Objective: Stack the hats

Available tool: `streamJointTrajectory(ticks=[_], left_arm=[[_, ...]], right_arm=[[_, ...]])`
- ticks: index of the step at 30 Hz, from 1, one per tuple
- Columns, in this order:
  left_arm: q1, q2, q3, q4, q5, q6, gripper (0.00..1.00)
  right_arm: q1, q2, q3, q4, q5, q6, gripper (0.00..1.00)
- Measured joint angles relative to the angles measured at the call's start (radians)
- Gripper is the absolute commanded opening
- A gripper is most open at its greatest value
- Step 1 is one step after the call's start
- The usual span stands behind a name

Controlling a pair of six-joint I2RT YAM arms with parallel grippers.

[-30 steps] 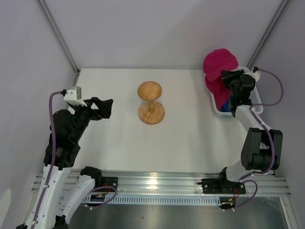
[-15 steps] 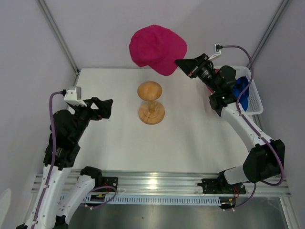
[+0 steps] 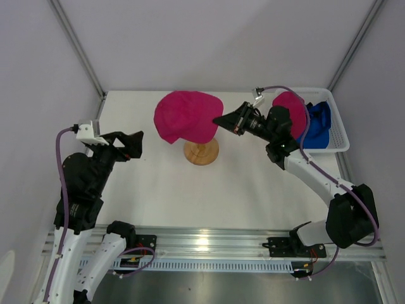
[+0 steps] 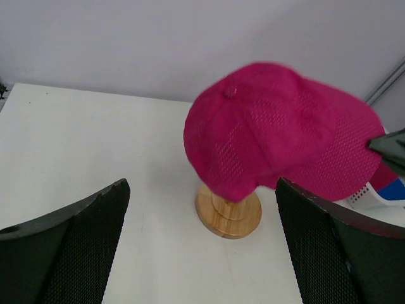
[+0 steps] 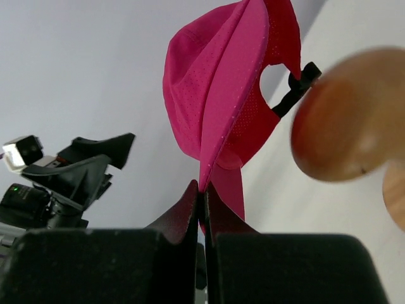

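A magenta hat [image 3: 187, 117] hangs tilted over the wooden stand [image 3: 201, 152] and hides its round top from above. My right gripper [image 3: 218, 119] is shut on the edge of its brim [image 5: 223, 142]. In the right wrist view the stand's top [image 5: 345, 120] sits beside the hat's open underside. In the left wrist view the hat [image 4: 278, 136] covers the stand down to its base [image 4: 229, 214]. A blue hat [image 3: 317, 123] lies in the basket beside a magenta mound of fabric [image 3: 292, 114]. My left gripper [image 3: 136, 144] stands open, left of the stand, holding nothing.
The white mesh basket [image 3: 338, 138] stands at the back right corner, behind my right arm. Metal frame posts rise at both back corners. The rail with the arm bases runs along the near table edge.
My right arm has swung the magenta hat from the basket, up high, then down and left toward the stand. My left arm has shifted slightly, still open.
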Motion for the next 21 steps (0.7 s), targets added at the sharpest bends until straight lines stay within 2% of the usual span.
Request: streamJointTrajectory(ticks=[4,10,16,21], left_arm=[[0.0,-0.007,0.0,0.0,-0.008,0.0,0.99],[0.0,-0.007,0.0,-0.001,-0.006,0.0,1.0],[0.0,-0.007,0.0,-0.001,-0.002,0.0,1.0],[0.0,-0.006,0.0,-0.001,-0.001,0.0,0.99]], right_arm=[[0.001,-0.059,-0.107,-0.105,0.025,0.006,0.0],[0.001,-0.209,-0.196,-0.245,0.154,-0.029,0.0],[0.0,-0.299,-0.279,-0.236,0.306,-0.04,0.0],[-0.012,-0.265,-0.36,-0.204,0.377,-0.008,0.0]])
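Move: The right hand already holds a pink hat by the brim, its crown out to the left. The wooden stand's head lies about 8 cm ahead, 8 cm left and 10 cm below; its round base is roughly 20 cm beneath the head. In the white bin, the other pink hat is some 18 cm ahead and 28 cm right, the blue hat about 15 cm ahead and 38 cm right, both over 20 cm down. From the left hand, the stand's head is some 18 cm ahead, 20 cm right, 10 cm below. Down and to the right goes the right hand, sinking about 6 cm while easing back, then shifting right nearly level and turning clockwise some 20 degrees, then dropping another 5 cm with the fingers tipping down. Its shut fingers keep their pinch on the brim, bringing the crown down over the stand's head from above. ##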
